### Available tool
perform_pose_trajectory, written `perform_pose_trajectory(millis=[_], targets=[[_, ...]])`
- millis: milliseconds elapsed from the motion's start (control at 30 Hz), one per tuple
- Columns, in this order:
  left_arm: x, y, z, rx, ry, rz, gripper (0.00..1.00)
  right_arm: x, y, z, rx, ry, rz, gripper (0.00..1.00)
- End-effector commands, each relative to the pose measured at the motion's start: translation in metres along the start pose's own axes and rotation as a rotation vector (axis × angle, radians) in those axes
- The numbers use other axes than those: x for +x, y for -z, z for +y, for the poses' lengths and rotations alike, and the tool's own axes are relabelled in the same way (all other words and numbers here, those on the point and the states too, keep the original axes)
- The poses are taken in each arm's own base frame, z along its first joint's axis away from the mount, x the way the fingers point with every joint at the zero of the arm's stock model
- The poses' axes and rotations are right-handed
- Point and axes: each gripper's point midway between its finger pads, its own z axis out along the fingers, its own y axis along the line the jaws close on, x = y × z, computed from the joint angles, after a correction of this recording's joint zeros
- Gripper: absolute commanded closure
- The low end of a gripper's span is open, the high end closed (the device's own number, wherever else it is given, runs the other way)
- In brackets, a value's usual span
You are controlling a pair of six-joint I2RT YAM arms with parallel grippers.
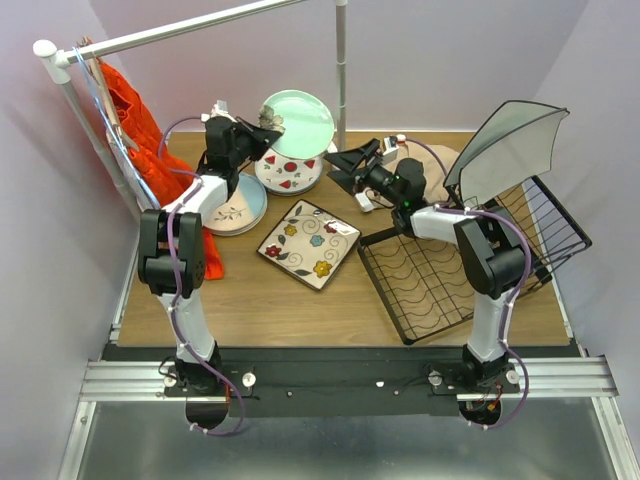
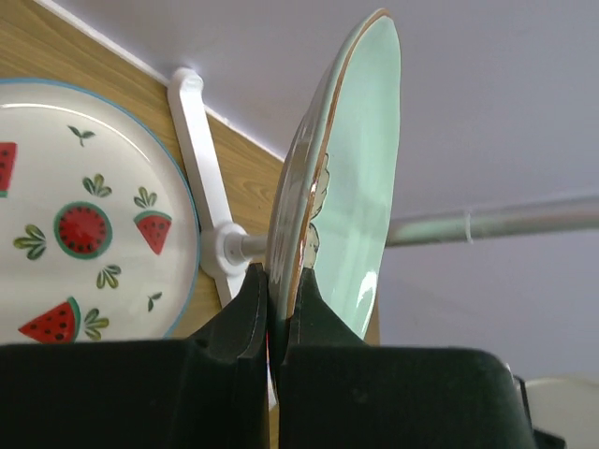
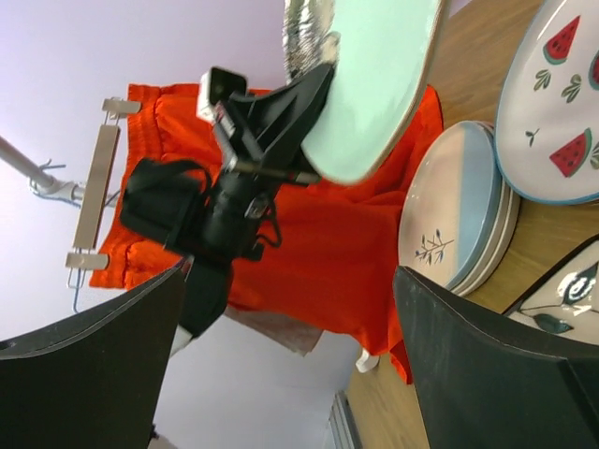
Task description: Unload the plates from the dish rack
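My left gripper [image 1: 262, 132] is shut on the rim of a pale green plate [image 1: 302, 120], held tilted in the air above a red-spotted watermelon plate [image 1: 290, 175]. In the left wrist view both fingers [image 2: 245, 309] pinch the green plate [image 2: 360, 168] edge-on. My right gripper [image 1: 342, 168] stands open just right of that plate, with nothing between its fingers [image 3: 496, 374]. A pink-and-blue plate stack [image 1: 238, 208] and a floral square plate [image 1: 308, 243] lie on the table. A pale square plate with a dark rim stands upright in the black dish rack [image 1: 440, 285].
An orange garment [image 1: 140, 130] hangs from a white clothes rail [image 1: 180, 32] at the left; its foot [image 2: 198, 159] stands by the watermelon plate [image 2: 84, 234]. A beige cloth [image 1: 425, 165] lies behind the right arm. The garment [image 3: 328, 253] takes up part of the right wrist view.
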Motion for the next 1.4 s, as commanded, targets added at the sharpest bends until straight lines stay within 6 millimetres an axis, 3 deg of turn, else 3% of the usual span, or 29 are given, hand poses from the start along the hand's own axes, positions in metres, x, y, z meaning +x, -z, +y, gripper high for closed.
perform_pose_trajectory(millis=[0,133,267,333,533,867,1067,1367], targets=[[-0.084,0.003,-0.053,0.159,0.062,-0.255,1.0,0.009,0.011,0.038,-0.095,0.111,0.044,0.0],[-0.112,0.016,-0.048,0.112,0.084,-0.379,1.0,0.017,0.015,0.046,-0.111,0.084,0.087,0.01],[-0.127,0.028,-0.016,0.006,0.153,-0.521,1.0,0.025,0.021,0.058,-0.127,0.073,0.107,0.01],[-0.137,0.034,-0.006,-0.029,0.21,-0.597,1.0,0.024,0.027,0.074,-0.153,0.08,0.105,0.01],[-0.145,0.038,0.038,-0.149,0.355,-0.719,1.0,0.019,0.048,0.129,-0.227,0.168,0.062,0.01],[-0.149,0.039,0.084,-0.365,0.487,-0.836,1.0,0.012,0.074,0.174,-0.261,0.265,-0.011,0.01],[-0.144,0.033,0.101,-0.394,0.529,-0.847,1.0,0.01,0.083,0.186,-0.266,0.298,-0.037,0.01],[-0.159,0.026,0.101,-0.385,0.501,-0.903,1.0,0.001,0.097,0.201,-0.245,0.365,-0.115,0.0]])
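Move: Pinched in the left hand, the pale-green plate is bound, it seems, for the open far-left table, about 15 cm left of that hand, 6 ahead and 20 below. The watermelon plate lies nearly under the hand, 2 ahead, 3 right; the blue-edged plate stack is 12 left, 9 back. From the open right hand, that spot is some 32 cm left, 17 ahead and 20 down, and the green plate's middle 11 left, 9 ahead, about level. Keeping its pinch on the green plate's rim, the left hand swings it about 17 cm to the left, off the watermelon plate's side and slightly forward, turning some 55 degrees counter-clockwise and sinking about 8 cm, mostly later on, towards the open table beyond the blue-edged stack. The right hand, already free of the plate and wide open, draws back about 11 cm and rises 16, drifting a little right as its fingers tip upward. ##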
